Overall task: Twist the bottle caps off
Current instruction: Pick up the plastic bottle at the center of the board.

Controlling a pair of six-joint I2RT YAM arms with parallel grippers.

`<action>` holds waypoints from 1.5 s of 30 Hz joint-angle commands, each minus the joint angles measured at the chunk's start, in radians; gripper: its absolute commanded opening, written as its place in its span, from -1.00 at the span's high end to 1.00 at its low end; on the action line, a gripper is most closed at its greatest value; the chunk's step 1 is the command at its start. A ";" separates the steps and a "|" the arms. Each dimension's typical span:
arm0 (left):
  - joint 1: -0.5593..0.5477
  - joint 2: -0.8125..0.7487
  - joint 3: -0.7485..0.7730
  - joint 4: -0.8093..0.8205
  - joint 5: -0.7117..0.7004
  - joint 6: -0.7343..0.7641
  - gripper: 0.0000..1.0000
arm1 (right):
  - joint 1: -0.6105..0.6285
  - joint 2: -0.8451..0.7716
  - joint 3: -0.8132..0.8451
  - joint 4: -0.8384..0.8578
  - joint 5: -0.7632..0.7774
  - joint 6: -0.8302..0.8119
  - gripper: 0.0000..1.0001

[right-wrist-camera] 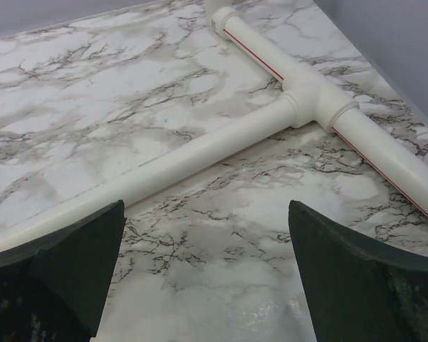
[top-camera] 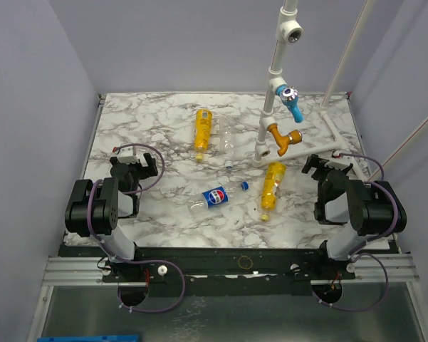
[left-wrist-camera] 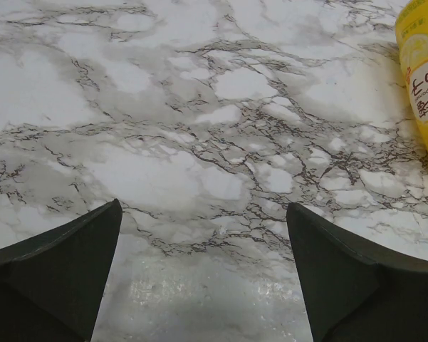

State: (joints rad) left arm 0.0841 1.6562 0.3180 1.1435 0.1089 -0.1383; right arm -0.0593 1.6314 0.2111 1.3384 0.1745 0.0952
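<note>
In the top view several bottles lie on the marble table (top-camera: 164, 206). One yellow bottle (top-camera: 203, 130) lies at the back centre with its yellow cap (top-camera: 199, 154) toward me, and a plain clear bottle (top-camera: 226, 141) lies beside it. The clear Pepsi bottle (top-camera: 214, 197) lies in the middle, with a blue cap (top-camera: 244, 185) on its upper-right end. A second yellow bottle (top-camera: 272, 187) lies right of centre, cap (top-camera: 265, 215) toward me. My left gripper (top-camera: 139, 165) (left-wrist-camera: 203, 214) is open and empty at the left. My right gripper (top-camera: 326, 165) (right-wrist-camera: 206, 214) is open and empty at the right.
A white pipe stand (top-camera: 270, 92) with a blue tap (top-camera: 293, 103) and an orange tap (top-camera: 285, 137) rises behind the right yellow bottle. Its floor pipes (right-wrist-camera: 199, 153) run just ahead of my right gripper. A yellow bottle's label (left-wrist-camera: 424, 78) shows at the left wrist view's right edge.
</note>
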 commanded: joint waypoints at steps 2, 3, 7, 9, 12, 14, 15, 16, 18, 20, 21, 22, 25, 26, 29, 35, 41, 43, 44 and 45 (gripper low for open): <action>0.005 -0.002 0.004 0.034 0.025 -0.008 -0.97 | -0.004 0.002 0.018 0.018 -0.003 -0.014 -1.00; 0.005 -0.001 0.004 0.035 0.026 -0.008 -0.97 | -0.004 -0.001 0.015 0.021 -0.001 -0.014 -1.00; 0.006 -0.008 0.001 0.042 0.045 0.003 -0.97 | -0.004 -0.055 0.002 0.008 -0.005 -0.035 -1.00; 0.006 -0.049 0.016 -0.015 0.091 0.020 -0.97 | -0.001 -0.144 0.012 -0.089 0.081 0.000 -1.00; 0.006 -0.129 0.094 -0.229 0.129 0.027 -0.97 | -0.002 -0.284 0.118 -0.406 0.163 0.070 -1.00; 0.006 -0.172 0.152 -0.362 0.141 0.038 -0.97 | -0.002 -0.347 0.194 -0.577 0.107 0.144 -1.00; 0.006 -0.198 0.186 -0.439 0.154 0.052 -0.97 | -0.002 -0.365 0.228 -0.622 0.080 0.184 -1.00; 0.006 -0.221 0.214 -0.504 0.171 0.064 -0.97 | -0.002 -0.385 0.267 -0.717 0.055 0.251 -1.00; 0.006 -0.263 0.272 -0.632 0.203 0.078 -0.97 | -0.002 -0.413 0.351 -0.895 0.018 0.362 -1.00; 0.006 -0.289 0.340 -0.765 0.224 0.100 -0.97 | -0.004 -0.439 0.409 -1.012 -0.052 0.411 -1.00; 0.007 -0.294 0.375 -0.846 0.225 0.110 -0.97 | -0.003 -0.462 0.421 -1.060 -0.108 0.417 -1.00; 0.006 -0.291 0.418 -0.923 0.227 0.122 -0.97 | -0.003 -0.489 0.421 -1.082 -0.157 0.415 -1.00; 0.006 -0.271 0.525 -1.113 0.259 0.179 -0.97 | -0.003 -0.606 0.375 -1.120 -0.283 0.397 -1.00; 0.006 -0.269 0.560 -1.184 0.286 0.201 -0.98 | -0.001 -0.637 0.373 -1.164 -0.299 0.403 -1.00; 0.006 -0.297 0.611 -1.333 0.427 0.273 -0.98 | 0.004 -0.726 0.382 -1.350 -0.320 0.426 -1.00; -0.160 -0.371 0.707 -1.675 0.496 0.448 -0.97 | 0.058 -0.880 0.369 -1.598 -0.251 0.405 -1.00; -0.415 -0.376 0.770 -1.826 0.406 0.467 -0.97 | 0.136 -0.930 0.371 -1.718 -0.257 0.451 -1.00; -0.489 -0.342 0.800 -1.850 0.389 0.451 -0.97 | 0.205 -0.912 0.382 -1.726 -0.221 0.475 -1.00; -0.534 -0.328 0.808 -1.852 0.358 0.453 -0.97 | 0.234 -0.890 0.397 -1.737 -0.200 0.480 -1.00; -0.594 -0.316 0.813 -1.850 0.326 0.463 -0.98 | 0.263 -0.872 0.413 -1.752 -0.181 0.482 -1.00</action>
State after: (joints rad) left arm -0.3561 1.2892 1.0798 -0.5911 0.5274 0.2966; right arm 0.1104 0.7177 0.5877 -0.3077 -0.0635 0.5385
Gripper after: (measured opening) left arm 0.987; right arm 0.998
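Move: About 29 cm to the left hand's right, some 10 cm back and 6 cm below it, the Pepsi bottle lies at the board's center. The upper yellow bottle is 22 cm right and 16 cm ahead of the hand, the clear bottle 32 cm right and 13 cm ahead. From the right hand, the Pepsi bottle is roughly 38 cm left, 8 cm back, 8 cm below; the lower yellow bottle is 18 cm left, 5 cm back. Rising some 11 cm first, the open left hand then sweeps right and back towards the Pepsi bottle, turning clockwise nearly 60 degrees while its fingers tip down. The right hand, also open, lifts clear of the white pipes, then swings left and back towards the same bottle, sinking again late and rolling its left side up; neither touches a bottle. ##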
